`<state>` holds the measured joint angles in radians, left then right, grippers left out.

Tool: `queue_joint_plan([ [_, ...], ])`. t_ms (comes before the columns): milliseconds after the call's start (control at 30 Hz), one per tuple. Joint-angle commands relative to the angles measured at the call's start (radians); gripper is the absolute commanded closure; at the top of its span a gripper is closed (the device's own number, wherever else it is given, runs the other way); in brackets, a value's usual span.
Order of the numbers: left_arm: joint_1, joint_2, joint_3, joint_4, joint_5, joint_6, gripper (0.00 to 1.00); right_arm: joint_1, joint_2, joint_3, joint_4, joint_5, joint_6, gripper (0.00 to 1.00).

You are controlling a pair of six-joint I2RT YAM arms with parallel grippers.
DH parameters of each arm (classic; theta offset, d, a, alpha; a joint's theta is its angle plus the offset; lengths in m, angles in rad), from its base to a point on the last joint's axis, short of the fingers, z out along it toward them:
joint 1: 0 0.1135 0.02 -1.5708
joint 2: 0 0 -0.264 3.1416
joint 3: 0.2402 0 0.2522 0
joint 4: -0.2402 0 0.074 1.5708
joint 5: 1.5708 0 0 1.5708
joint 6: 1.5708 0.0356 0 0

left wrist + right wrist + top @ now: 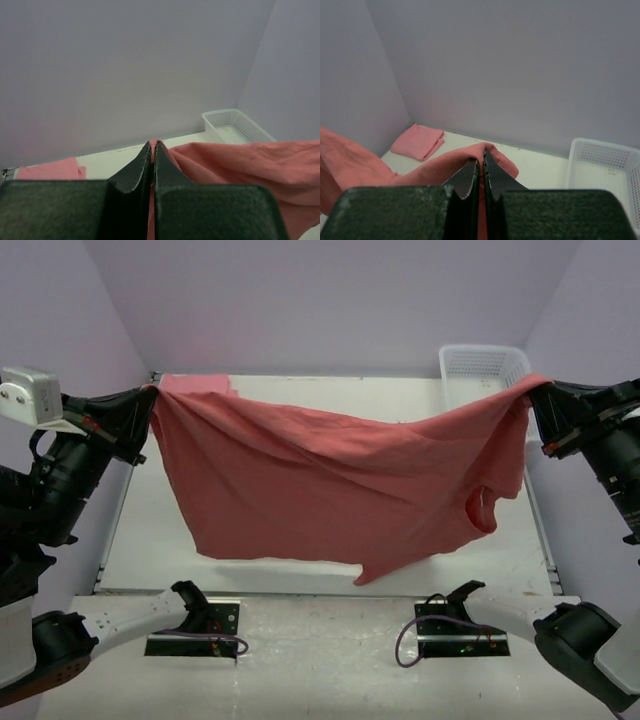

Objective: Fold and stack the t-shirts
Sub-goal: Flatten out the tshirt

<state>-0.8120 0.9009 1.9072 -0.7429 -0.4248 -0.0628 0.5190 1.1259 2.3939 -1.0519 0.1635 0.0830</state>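
Observation:
A brick-red t-shirt (330,490) hangs stretched in the air between both arms, sagging in the middle above the table. My left gripper (152,392) is shut on its left corner. In the left wrist view the cloth (240,160) is pinched between the left gripper's (153,146) fingertips. My right gripper (528,388) is shut on the right corner; the cloth (435,167) drapes over the right gripper's (481,161) tips. A lighter pink t-shirt (196,384) lies folded at the table's back left corner, also the pink t-shirt (418,141) in the right wrist view.
A white lattice basket (482,366) stands at the back right of the table, partly behind the hanging shirt. Lilac walls close in the back and both sides. The white table (300,575) shows under the shirt's lower hem.

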Motion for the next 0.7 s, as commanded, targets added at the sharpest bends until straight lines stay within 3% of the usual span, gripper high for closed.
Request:
queue_joint_plan([
  [0, 0.002, -0.089, -0.006, 0.099, 0.093, 0.035, 1.00, 0.004, -0.096, -0.094, 0.162, -0.082, -0.069, 1.00],
  [267, 0.066, -0.203, -0.025, 0.165, 0.265, 0.034, 1.00, 0.004, -0.205, -0.131, 0.214, -0.289, -0.120, 1.00],
  [433, 0.115, -0.208, -0.072, 0.204, 0.328, 0.029, 1.00, 0.001, -0.213, -0.173, 0.250, -0.311, -0.130, 1.00],
  [667, 0.114, -0.012, -0.229, 0.337, 0.089, 0.081, 1.00, 0.003, -0.003, -0.136, 0.300, -0.167, -0.198, 1.00],
])
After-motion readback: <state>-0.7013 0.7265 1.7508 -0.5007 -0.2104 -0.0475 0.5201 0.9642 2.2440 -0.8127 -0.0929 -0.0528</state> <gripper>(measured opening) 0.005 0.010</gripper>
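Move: Both hands hold the t-shirt's upper corners high above the table. The middle of the open table lies about 17 cm ahead of the left hand, 21 to its right and 60 below. From the right hand it is roughly 17 ahead, 26 left and 62 below. The folded stack lies some 37 cm ahead and 11 left of the left hand; the basket stands about 38 ahead and 17 right of the right hand. Still pinching the t-shirt by its two corners, both hands swing back towards the robot about 10 cm, rising some 5 cm (left) and 3 to 4 cm (right), while the fingers tip up around 20 degrees and the left hand swings out left. Then both reverse forward over the table, about 5 cm for the left and less for the right, with the grips kept shut. ##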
